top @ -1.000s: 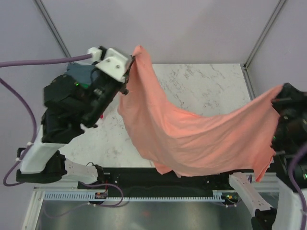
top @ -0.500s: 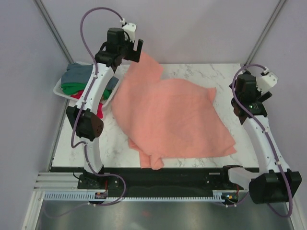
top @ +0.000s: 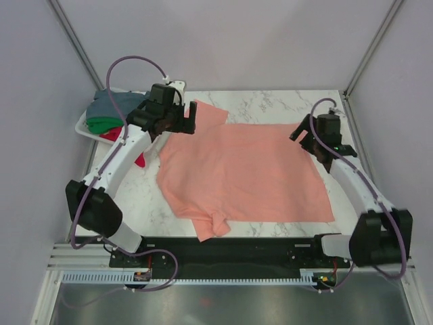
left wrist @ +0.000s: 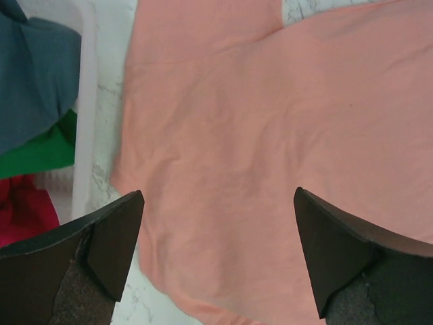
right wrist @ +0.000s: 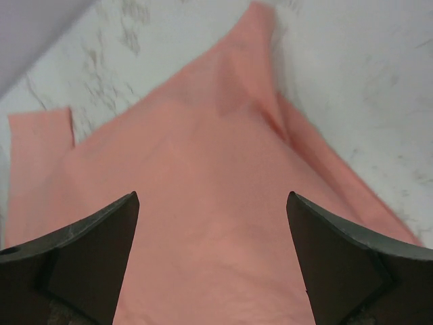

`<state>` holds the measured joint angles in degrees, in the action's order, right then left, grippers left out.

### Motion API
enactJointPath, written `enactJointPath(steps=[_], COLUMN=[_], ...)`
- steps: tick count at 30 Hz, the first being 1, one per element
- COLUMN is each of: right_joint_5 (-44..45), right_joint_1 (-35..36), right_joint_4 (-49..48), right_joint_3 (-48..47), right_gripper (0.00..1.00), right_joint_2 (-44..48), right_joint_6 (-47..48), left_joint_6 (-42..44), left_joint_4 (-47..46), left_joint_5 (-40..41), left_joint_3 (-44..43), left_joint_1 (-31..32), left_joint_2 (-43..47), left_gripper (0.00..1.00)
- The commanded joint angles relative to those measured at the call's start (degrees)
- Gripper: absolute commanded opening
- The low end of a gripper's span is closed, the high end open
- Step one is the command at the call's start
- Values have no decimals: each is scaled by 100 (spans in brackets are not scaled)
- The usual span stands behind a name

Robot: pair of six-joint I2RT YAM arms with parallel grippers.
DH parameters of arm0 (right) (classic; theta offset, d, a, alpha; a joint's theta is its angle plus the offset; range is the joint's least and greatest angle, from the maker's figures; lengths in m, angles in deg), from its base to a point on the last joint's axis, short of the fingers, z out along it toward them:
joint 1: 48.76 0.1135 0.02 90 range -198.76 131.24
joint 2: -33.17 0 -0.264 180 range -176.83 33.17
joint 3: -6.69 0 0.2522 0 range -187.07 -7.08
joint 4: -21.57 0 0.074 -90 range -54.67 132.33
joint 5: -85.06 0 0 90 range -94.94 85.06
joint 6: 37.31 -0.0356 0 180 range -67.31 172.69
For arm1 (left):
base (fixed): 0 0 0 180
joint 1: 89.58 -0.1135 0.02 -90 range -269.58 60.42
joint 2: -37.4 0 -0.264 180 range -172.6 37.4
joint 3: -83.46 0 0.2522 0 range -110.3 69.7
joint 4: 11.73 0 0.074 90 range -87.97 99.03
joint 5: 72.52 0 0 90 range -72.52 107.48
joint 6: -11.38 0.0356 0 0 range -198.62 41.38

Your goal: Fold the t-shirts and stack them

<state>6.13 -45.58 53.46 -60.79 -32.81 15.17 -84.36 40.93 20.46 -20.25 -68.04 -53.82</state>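
Note:
The salmon-pink t-shirt (top: 243, 176) lies spread flat on the marble table, with a bunched sleeve at its near left corner. It fills the left wrist view (left wrist: 270, 135) and the right wrist view (right wrist: 203, 203). My left gripper (top: 184, 120) is open and empty above the shirt's far left corner. My right gripper (top: 306, 137) is open and empty above the shirt's far right corner. The grey-blue t-shirt (top: 111, 103), green t-shirt (top: 101, 124) and red t-shirt (top: 116, 133) lie piled in the basket at far left; they also show in the left wrist view: grey-blue (left wrist: 34, 74), green (left wrist: 40, 152), red (left wrist: 24, 210).
A white mesh basket (top: 82, 124) stands at the table's far left edge, its rim (left wrist: 84, 101) in the left wrist view. Bare marble table (top: 284, 105) shows behind the shirt. Frame posts rise at both far corners.
Both grippers held the pink shirt up in the air a second ago. They have let it go, it now lies flat on the table, and both arms have come down over its far corners.

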Motion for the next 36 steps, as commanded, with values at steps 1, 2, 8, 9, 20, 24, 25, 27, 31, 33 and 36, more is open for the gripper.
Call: enactJointPath(steps=[1, 2, 8, 9, 20, 24, 25, 27, 31, 33, 36], right_joint_5=[-1703, -1818, -1942, -1942, -1247, -1414, -1415, -1353, -1177, -1413, -1652], right_joint_1=[182, 226, 315, 315, -457, -678, -687, -705, -713, -696, -591], right_joint_4=[-117, -108, -416, -407, 270, 393, 445, 612, 1333, 1011, 754], right_joint_3=[-244, -471, -1402, -1553, -3222, -4092, -4312, -5041, -5826, -5301, -4413], right_gripper=[98, 98, 98, 98, 98, 98, 98, 98, 98, 98, 98], right_joint_2=[-1474, -1715, -3314, -3517, -5759, -6321, -6531, -6726, -6606, -6140, -4772], right_joint_6=[271, 297, 385, 394, 280, 472, 552, 657, 720, 641, 561], left_joint_6=[-586, -639, -885, -920, -833, -754, -753, -788, -963, -1418, -2315], left_joint_4=[-418, -461, -594, -585, 205, 495, 540, 567, 549, 505, -11], left_joint_5=[168, 159, 246, 220, 27, -139, -175, -367, -1026, -1569, -2642], left_joint_3=[696, 751, 181, -151, -2999, -4605, -4871, -5494, -5762, -5212, -3675], left_joint_1=[-27, -36, -97, -106, -255, -317, -378, -440, -502, -484, -397], left_joint_2=[-79, -298, -1379, -1799, -4701, -5519, -5686, -5977, -5540, -4604, -2806], left_gripper=[99, 99, 98, 98, 99, 100, 100, 100, 99, 99, 98])
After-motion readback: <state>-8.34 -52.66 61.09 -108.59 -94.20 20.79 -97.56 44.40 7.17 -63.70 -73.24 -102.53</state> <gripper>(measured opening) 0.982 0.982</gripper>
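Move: Below both open hands lies the spread pink t-shirt: its middle is about 10 cm back and 21 cm right of the left hand, some 22 cm down, and about 6 cm back and 22 cm left of the right hand, 18 cm down. Its far-left flap is 15 cm ahead and 6 cm right of the left hand; the basket is 28 cm left and 9 cm ahead of that hand. Its far-right corner is 12 cm ahead and 2 cm right of the right hand. Dropping steeply onto the shirt's far half with fingers wide open and tipping some 20 degrees further down, both hands then sweep forward low along the cloth, about 20 cm, towards its far edge. The right hand first swings 8 cm left, then back right. At the end both draw back 3 cm; the left lifts about 7 cm and rolls, left side sinking. ##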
